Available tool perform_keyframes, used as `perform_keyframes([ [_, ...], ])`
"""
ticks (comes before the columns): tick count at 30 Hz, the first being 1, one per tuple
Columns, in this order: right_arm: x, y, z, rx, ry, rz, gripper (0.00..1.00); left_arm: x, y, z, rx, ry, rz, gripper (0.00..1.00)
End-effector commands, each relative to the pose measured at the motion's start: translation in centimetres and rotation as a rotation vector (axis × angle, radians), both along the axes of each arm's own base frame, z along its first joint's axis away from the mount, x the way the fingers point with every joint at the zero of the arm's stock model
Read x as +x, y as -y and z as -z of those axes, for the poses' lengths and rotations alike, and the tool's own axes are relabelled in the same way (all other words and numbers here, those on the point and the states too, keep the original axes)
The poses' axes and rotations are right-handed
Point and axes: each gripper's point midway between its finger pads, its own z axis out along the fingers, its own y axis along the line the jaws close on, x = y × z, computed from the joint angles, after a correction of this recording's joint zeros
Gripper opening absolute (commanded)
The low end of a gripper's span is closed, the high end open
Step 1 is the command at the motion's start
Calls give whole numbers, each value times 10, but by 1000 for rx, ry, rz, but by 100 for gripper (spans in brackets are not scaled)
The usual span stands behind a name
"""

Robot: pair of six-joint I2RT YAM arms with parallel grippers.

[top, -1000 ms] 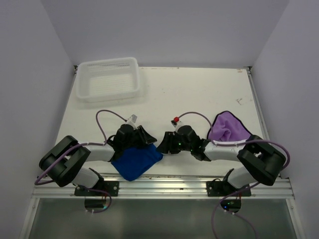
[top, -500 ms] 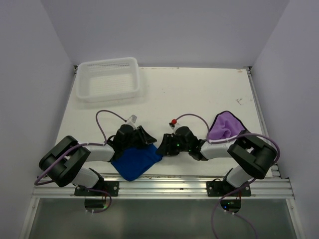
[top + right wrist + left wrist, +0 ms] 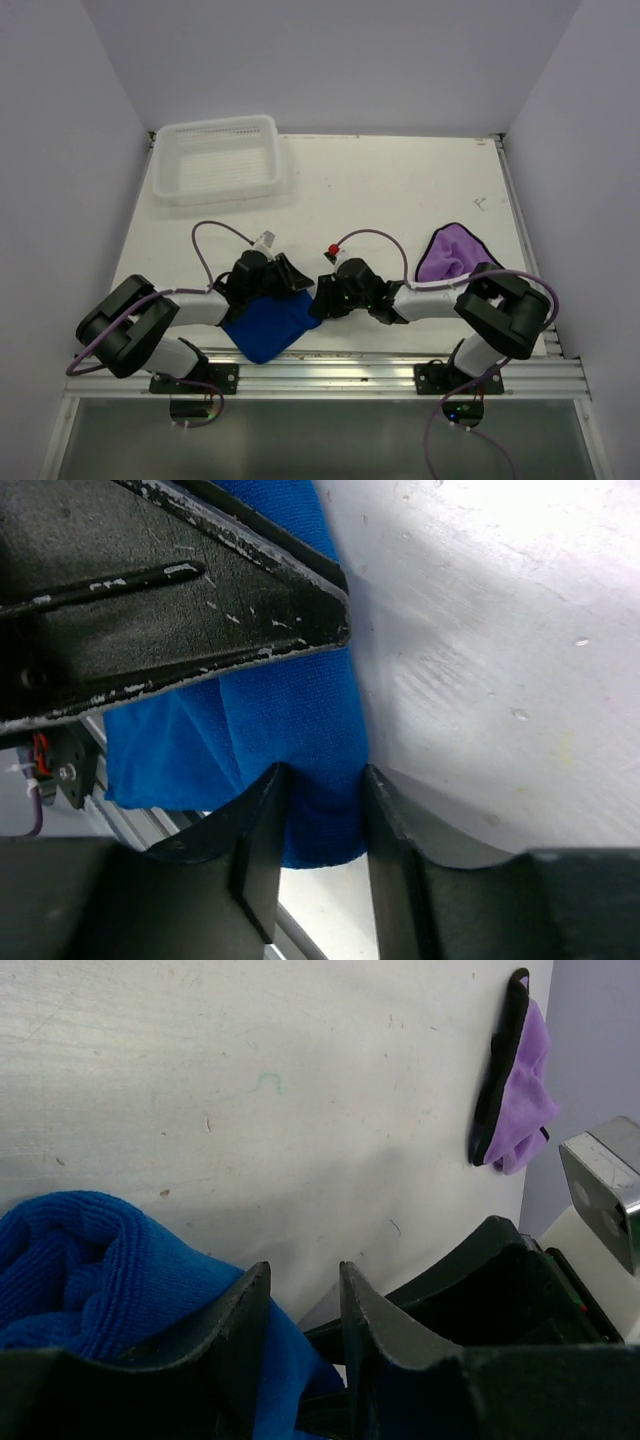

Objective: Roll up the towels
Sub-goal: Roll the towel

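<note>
The royal blue towel (image 3: 268,325) lies bunched at the table's near edge between my arms. My left gripper (image 3: 298,280) rests on its upper edge; in the left wrist view that gripper (image 3: 305,1270) has blue towel (image 3: 90,1260) cloth low between its fingers, with the tips a little apart. From the right, my right gripper (image 3: 322,300) meets the towel's right corner. In the right wrist view both jaws of the right gripper (image 3: 324,775) press a fold of the blue towel (image 3: 280,710). The light purple towel (image 3: 455,255) with a dark edge lies crumpled to the right, untouched, and shows far off as the purple towel (image 3: 525,1090).
A white mesh basket (image 3: 215,160) stands at the back left. The metal rail (image 3: 330,370) runs along the near edge just below the blue towel. Purple cables (image 3: 215,232) loop over both arms. The two grippers sit almost touching.
My right arm has moved slightly down at the blue towel's right corner, and its jaws have narrowed onto the cloth. The left arm has stayed put.
</note>
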Motion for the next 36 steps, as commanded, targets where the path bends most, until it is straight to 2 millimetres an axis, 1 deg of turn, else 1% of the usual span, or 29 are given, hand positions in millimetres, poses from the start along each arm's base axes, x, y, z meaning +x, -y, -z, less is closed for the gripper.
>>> perform_keyframes([
  [1,-19,26,38,-236,-20,-39,36,-9,-17,20,102,-25,-14,38],
  [2,-17,26,40,-254,-10,-33,34,-8,-20,21,111,-22,-22,38],
  [3,-18,23,39,-256,-6,-39,28,-7,-20,19,111,-16,-26,38],
  [5,-17,23,38,-265,4,-42,22,-6,-21,18,120,-8,-25,39],
  [6,-18,22,37,-265,9,-45,17,-3,-21,16,124,-6,-27,39],
  [8,-17,23,35,-272,19,-48,12,1,-20,11,131,11,-25,39],
  [9,-15,23,31,-274,39,-42,6,4,-19,7,133,19,-28,39],
  [10,-15,27,31,-292,41,-42,3,7,-19,5,137,26,-32,39],
  [12,-9,29,26,-319,91,-30,0,14,-18,-5,143,50,-34,39],
  [14,-5,32,16,-330,135,-25,0,22,-20,-13,155,73,-45,40],
  [15,-4,32,14,-335,152,-22,0,29,-19,-22,154,88,-50,40],
  [16,3,33,7,-339,192,2,0,34,-21,-27,156,98,-59,41],
  [17,4,35,4,-347,206,7,0,38,-22,-32,165,114,-60,41],
  [18,5,37,2,-362,227,8,0,45,-20,-44,158,135,-65,41],
  [20,12,40,-6,-382,275,32,0,54,-22,-52,165,157,-72,42],
  [22,14,38,-12,-392,306,36,0,63,-21,-64,166,174,-79,42],
  [23,19,42,-16,-416,339,55,0,65,-21,-67,167,181,-77,42],
  [24,21,38,-21,-419,359,58,0,69,-18,-73,161,192,-76,43],
  [26,26,44,-25,-465,396,84,0,71,-16,-77,160,197,-68,43],
  [27,27,41,-30,-467,413,85,0,73,-14,-79,154,201,-65,43],
  [28,28,44,-29,-493,417,89,0,73,-13,-80,152,204,-62,43],
  [29,31,43,-33,-503,431,100,0,73,-12,-81,145,204,-55,43],
  [31,35,51,-36,-561,468,130,0,73,-10,-81,143,205,-52,43],
  [33,39,52,-42,-597,515,159,0,72,-8,-80,137,203,-42,43],
  [34,40,56,-43,-631,537,168,0,72,-8,-80,135,202,-38,43],
  [35,40,55,-44,-650,557,168,0,71,-6,-80,128,197,-32,43],
  [36,37,49,-47,-662,583,150,0,71,-5,-80,122,197,-28,43],
])
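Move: Right between the right fingertips, barely a centimetre below the pads, is the near end of the blue towel's roll. The flat rest of the blue towel lies about 12 cm to this hand's left and 4 cm back, and the purple towel some 34 cm to its right and 13 cm ahead. From the left hand, the roll's near end is about 7 cm back, 4 cm right and 2 cm lower. Closing on the near end of the blue roll, the right fingers pinch it, then keep their grip while the hand draws back about 5 cm to the right, rising and easing forward, its wrist turning some 40 degrees so the fingers point more steeply down and forward. The left hand lifts away about 7 cm up and as far forward, fingers still partly open. ##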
